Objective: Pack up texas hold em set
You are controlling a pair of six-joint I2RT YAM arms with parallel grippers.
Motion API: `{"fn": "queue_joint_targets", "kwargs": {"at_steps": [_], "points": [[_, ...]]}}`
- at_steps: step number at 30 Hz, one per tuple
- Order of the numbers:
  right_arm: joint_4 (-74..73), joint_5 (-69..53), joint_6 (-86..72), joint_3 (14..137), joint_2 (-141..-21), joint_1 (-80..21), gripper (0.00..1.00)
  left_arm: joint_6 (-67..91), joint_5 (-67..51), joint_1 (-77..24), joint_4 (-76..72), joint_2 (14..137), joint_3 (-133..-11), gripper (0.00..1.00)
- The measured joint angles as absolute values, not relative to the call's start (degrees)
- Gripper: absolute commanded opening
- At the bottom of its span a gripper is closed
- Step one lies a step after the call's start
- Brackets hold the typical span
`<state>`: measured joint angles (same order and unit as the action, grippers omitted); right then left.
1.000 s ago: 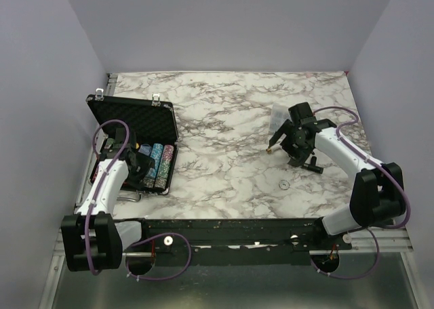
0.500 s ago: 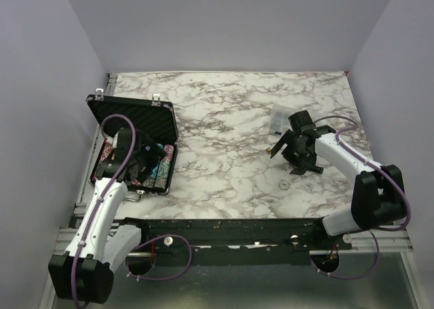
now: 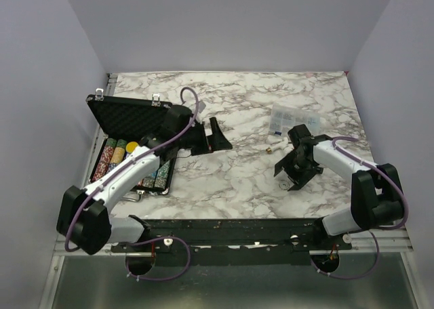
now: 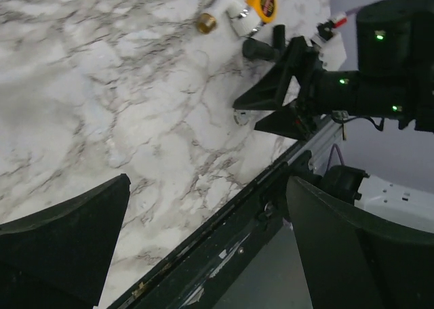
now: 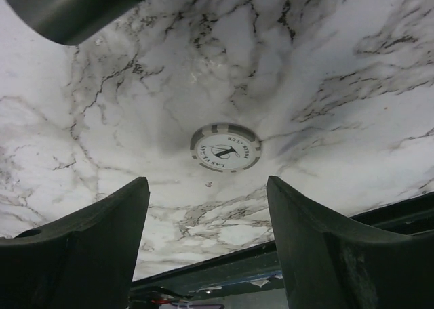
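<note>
The black case point(image 3: 133, 116) lies open at the table's left, lid propped up, with rows of coloured poker chips point(image 3: 112, 157) inside. My left gripper point(image 3: 220, 138) point(image 4: 207, 187) hangs open and empty over the marble, right of the case. A white round chip point(image 5: 226, 147) lies flat on the marble just beyond my right gripper point(image 5: 205, 183) point(image 3: 291, 173). That gripper is low over the table and open, with nothing between its fingers. In the top view the chip shows beside the right gripper.
A clear plastic compartment box point(image 3: 288, 117) sits at the back right. A yellow ring with a brass-tipped tool point(image 4: 261, 1) point(image 3: 270, 148) lies just left of the right gripper. The black front rail point(image 3: 230, 229) runs along the table's near edge.
My left arm swung out of the case to the right over the table, and its jaws opened wide. My right gripper moved nearer and lower over the white chip, and its jaws narrowed a little.
</note>
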<state>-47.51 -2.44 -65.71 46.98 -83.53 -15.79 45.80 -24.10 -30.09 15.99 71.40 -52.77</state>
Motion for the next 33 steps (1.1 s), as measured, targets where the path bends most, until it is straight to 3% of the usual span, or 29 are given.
{"fn": "queue_joint_targets", "kwargs": {"at_steps": [5, 18, 33], "points": [[-48.75, -2.0, -68.64, 46.41, -83.57, -15.79, 0.69, 41.25, -29.1, -34.98, 14.41, 78.17, -60.53, 0.98], [-49.19, 1.32, -71.18, 46.35, -86.43, -15.79, 0.65, 38.15, -32.58, -36.36, 14.46, 79.7, -59.86, 0.98], [-47.48, 1.21, -72.77, 45.82, -87.33, -15.79, 0.46, 37.93, -32.99, -36.34, 14.37, 79.96, -59.86, 0.98]]}}
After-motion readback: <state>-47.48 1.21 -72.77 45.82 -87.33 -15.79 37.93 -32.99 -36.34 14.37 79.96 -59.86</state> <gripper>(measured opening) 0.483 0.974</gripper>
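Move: The last poker chip lies almost under the right hand, about 3 cm below its finger pads and only 1 cm back and 1 cm to the right. A black tool lies some 6 cm ahead and 9 cm to the right of that hand, and a brass-ended fitting about 12 cm ahead and 3 cm to the left. From the left hand the chip is roughly 6 cm back, 23 cm to the right and 19 cm below. The poker chip is straddled by the right hand, which sinks about 2 cm while easing 1 cm to the right and slightly back, turning a little clockwise. Its fingers narrow from roughly three-quarters to half open, the tips coming up to either side of the rim. The left hand, open and empty, swings about 5 cm right and 2 cm back, turning clockwise, then holds still. ##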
